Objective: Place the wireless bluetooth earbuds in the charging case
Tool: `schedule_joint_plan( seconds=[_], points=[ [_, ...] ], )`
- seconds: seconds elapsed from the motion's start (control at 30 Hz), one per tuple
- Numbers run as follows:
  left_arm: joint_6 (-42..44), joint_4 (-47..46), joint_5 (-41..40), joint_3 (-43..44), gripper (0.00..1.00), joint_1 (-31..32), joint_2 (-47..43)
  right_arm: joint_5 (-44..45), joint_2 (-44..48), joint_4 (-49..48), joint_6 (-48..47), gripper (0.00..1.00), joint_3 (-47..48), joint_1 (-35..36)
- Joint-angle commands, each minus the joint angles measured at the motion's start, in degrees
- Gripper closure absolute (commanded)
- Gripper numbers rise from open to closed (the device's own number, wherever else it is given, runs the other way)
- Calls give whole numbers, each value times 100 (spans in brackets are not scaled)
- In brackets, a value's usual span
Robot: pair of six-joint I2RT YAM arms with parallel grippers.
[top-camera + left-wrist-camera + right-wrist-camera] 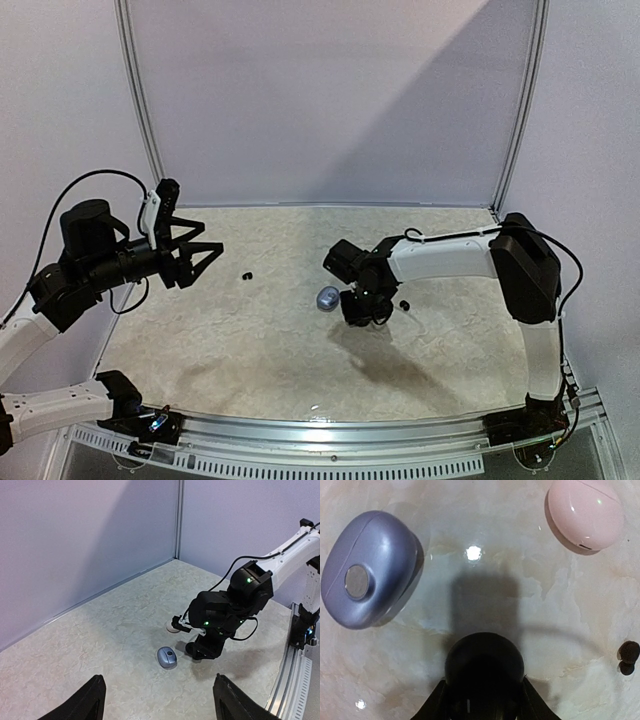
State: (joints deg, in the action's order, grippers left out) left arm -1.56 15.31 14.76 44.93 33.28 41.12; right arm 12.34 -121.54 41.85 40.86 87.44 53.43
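A black charging case (484, 660) lies on the table, and my right gripper (483, 684) is shut on it, a finger pressed against each side. A closed blue-grey case (367, 570) lies to its upper left and a closed pink case (585, 512) to its upper right. One black earbud (628, 656) lies loose at the right. In the top view the right gripper (360, 306) points down beside the blue-grey case (327, 297); a second black earbud (247, 275) lies further left. My left gripper (205, 263) hangs open and empty above the table's left side.
Pale walls with metal corner posts (140, 100) close the back and sides. The right arm's white link (450, 260) stretches over the table's right half. A metal rail (330, 430) runs along the near edge.
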Motion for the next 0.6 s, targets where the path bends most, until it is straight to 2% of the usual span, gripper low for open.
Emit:
schedule_joint_plan(
  seconds=[0.0, 0.1, 0.23, 0.37, 0.57],
  points=[
    [-532, 1, -12, -62, 25, -166, -112, 497, 698, -630, -1121, 80, -350, 399],
    [-1065, 151, -23, -31, 26, -234, -160, 1031, 1369, -1530, -2573, 82, -584, 906],
    [-1719, 275, 357, -72, 28, -341, -253, 1799, 1993, -2654, -4411, 84, -658, 1574],
    [-1823, -113, 1033, -246, 25, -392, -388, 1870, 2257, -3804, -6343, 85, -558, 2025],
    [-1822, -393, 1640, -181, 24, -384, -238, 1866, 1846, -4025, -7971, 85, 486, 2457]
  ],
)
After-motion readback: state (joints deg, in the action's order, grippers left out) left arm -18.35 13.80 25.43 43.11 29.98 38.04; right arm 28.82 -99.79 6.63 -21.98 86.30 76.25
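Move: My right fingers are already shut on the black case at table height. My open left hand, where it is headed, is about 26 cm to the left, 8 cm back and 30 cm above. At table level, the blue case sits some 8 cm left and 5 cm ahead, the pink case 4 cm right and 11 cm ahead, the black earbuds 8 cm right and 3 cm ahead. From my left hand, the black case lies 26 cm right, 8 cm ahead and 30 cm below. I keep my grip on the black case and sweep my right hand up off the table by nearly 30 cm, with about 15 cm to the left and 9 cm back, towards my left hand. On the way I swing the fingers some 80 degrees, from pointing down to pointing forward and left. My left hand stays open, rolling roughly 15 degrees about its fingers and shifting a couple of centimetres back. ##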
